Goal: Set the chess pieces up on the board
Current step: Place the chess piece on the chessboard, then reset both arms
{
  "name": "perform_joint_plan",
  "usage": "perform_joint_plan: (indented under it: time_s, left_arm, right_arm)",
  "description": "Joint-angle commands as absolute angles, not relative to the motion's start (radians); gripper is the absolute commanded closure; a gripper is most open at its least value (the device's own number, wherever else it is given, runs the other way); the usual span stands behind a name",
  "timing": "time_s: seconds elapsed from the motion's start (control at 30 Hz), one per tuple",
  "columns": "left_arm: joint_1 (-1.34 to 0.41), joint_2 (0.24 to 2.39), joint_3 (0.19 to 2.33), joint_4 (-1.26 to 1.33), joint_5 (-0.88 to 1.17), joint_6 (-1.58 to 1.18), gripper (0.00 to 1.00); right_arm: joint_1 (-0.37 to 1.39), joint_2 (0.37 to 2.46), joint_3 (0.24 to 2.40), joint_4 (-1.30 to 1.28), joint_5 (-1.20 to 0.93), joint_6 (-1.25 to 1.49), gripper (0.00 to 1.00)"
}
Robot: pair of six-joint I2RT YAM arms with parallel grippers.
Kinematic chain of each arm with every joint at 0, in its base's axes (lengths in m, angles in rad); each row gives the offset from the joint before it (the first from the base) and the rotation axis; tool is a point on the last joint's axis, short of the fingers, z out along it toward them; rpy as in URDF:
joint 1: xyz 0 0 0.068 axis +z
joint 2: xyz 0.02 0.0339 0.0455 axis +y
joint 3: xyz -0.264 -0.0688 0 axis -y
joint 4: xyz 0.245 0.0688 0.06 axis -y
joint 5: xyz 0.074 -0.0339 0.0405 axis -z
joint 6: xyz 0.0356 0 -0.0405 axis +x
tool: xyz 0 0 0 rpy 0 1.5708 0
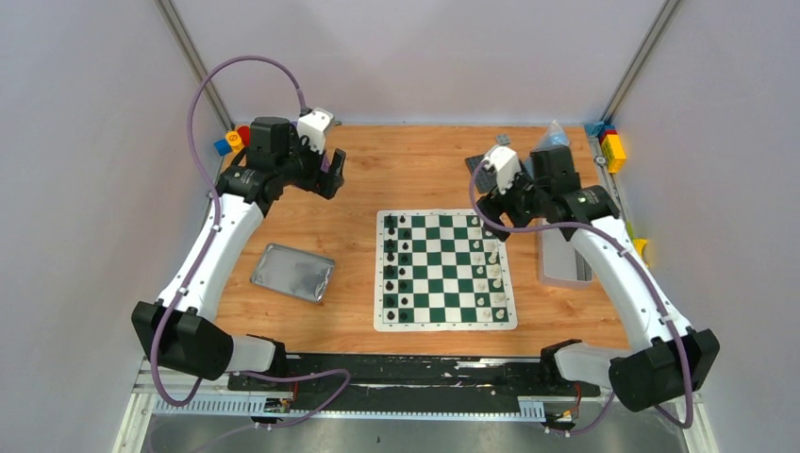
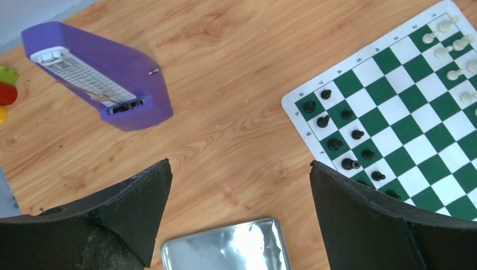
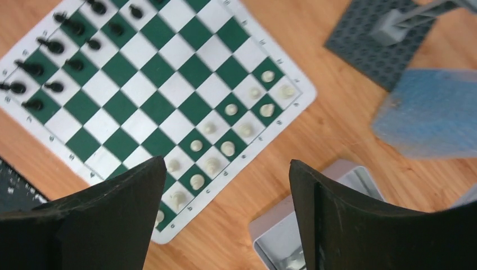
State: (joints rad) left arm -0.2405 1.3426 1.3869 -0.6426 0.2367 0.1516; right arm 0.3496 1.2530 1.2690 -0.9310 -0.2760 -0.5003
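Observation:
The green-and-white board (image 1: 443,269) lies in the middle of the table. Black chess pieces (image 1: 397,269) fill its two left columns and white chess pieces (image 1: 491,274) stand along its right side. My left gripper (image 1: 330,177) hovers open above the wood, to the far left of the board, and holds nothing. In the left wrist view its fingertips (image 2: 163,169) frame bare wood, with the black pieces (image 2: 343,135) to the right. My right gripper (image 1: 492,203) hangs open and empty over the board's far right corner. Its wrist view shows the white pieces (image 3: 228,149) beneath it.
A silver tin lid (image 1: 293,273) lies left of the board, and a pale grey plastic box (image 1: 564,260) sits to its right. A studded grey plate (image 3: 382,45) and a blue bag (image 3: 433,112) are behind the right arm. Toy blocks (image 1: 611,146) line the far corners. A purple case (image 2: 101,79) lies at the far left.

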Motion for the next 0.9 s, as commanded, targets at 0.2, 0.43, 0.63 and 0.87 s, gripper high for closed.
perform_joint_plan:
  time_s: [0.2, 0.43, 0.63, 0.87]
  left_arm:
    - [-0.198, 1.243, 1.285, -0.467, 0.128, 0.103, 0.0]
    - [-0.184, 1.211, 1.232, -0.395, 0.028, 0.09, 0.0]
    - [-0.181, 1.172, 1.157, -0.324, -0.069, 0.093, 0.0]
    - [-0.181, 1.136, 1.095, -0.273, -0.036, 0.098, 0.0]
  right_arm:
    - [0.077, 1.119, 1.244, -0.545, -0.392, -0.234, 0.0]
    - [-0.054, 1.026, 1.075, -0.313, -0.331, -0.011, 0.0]
    - [-0.059, 1.0, 0.969, -0.226, -0.323, 0.064, 0.0]
    - [-0.059, 0.98, 0.913, -0.191, -0.324, 0.022, 0.0]
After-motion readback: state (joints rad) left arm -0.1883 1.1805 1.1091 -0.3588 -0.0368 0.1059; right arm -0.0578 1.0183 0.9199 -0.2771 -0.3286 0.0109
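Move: The white pieces on the chessboard's right side lie almost under the right hand, about 2 cm back, 2 cm right and 17 below; the board's middle is 2 back, 10 left. Some 17 lower, the box stands 2 ahead, 23 right, and the grey baseplate 27 ahead, 7 right. From the left hand the board's middle is 10 back, 25 right, 25 below; the purple metronome is 14 ahead, 12 left, 15 below. Out to the right and forward, about 10 cm and 6 cm, the right hand draws off the white pieces, first climbing some 7 cm and then sinking about half of that, while its empty fingers go from three-quarters to fully open and the wrist swings clockwise and levels towards forward. The left hand, empty and wide open, drifts left towards the metronome, turning counter-clockwise. ##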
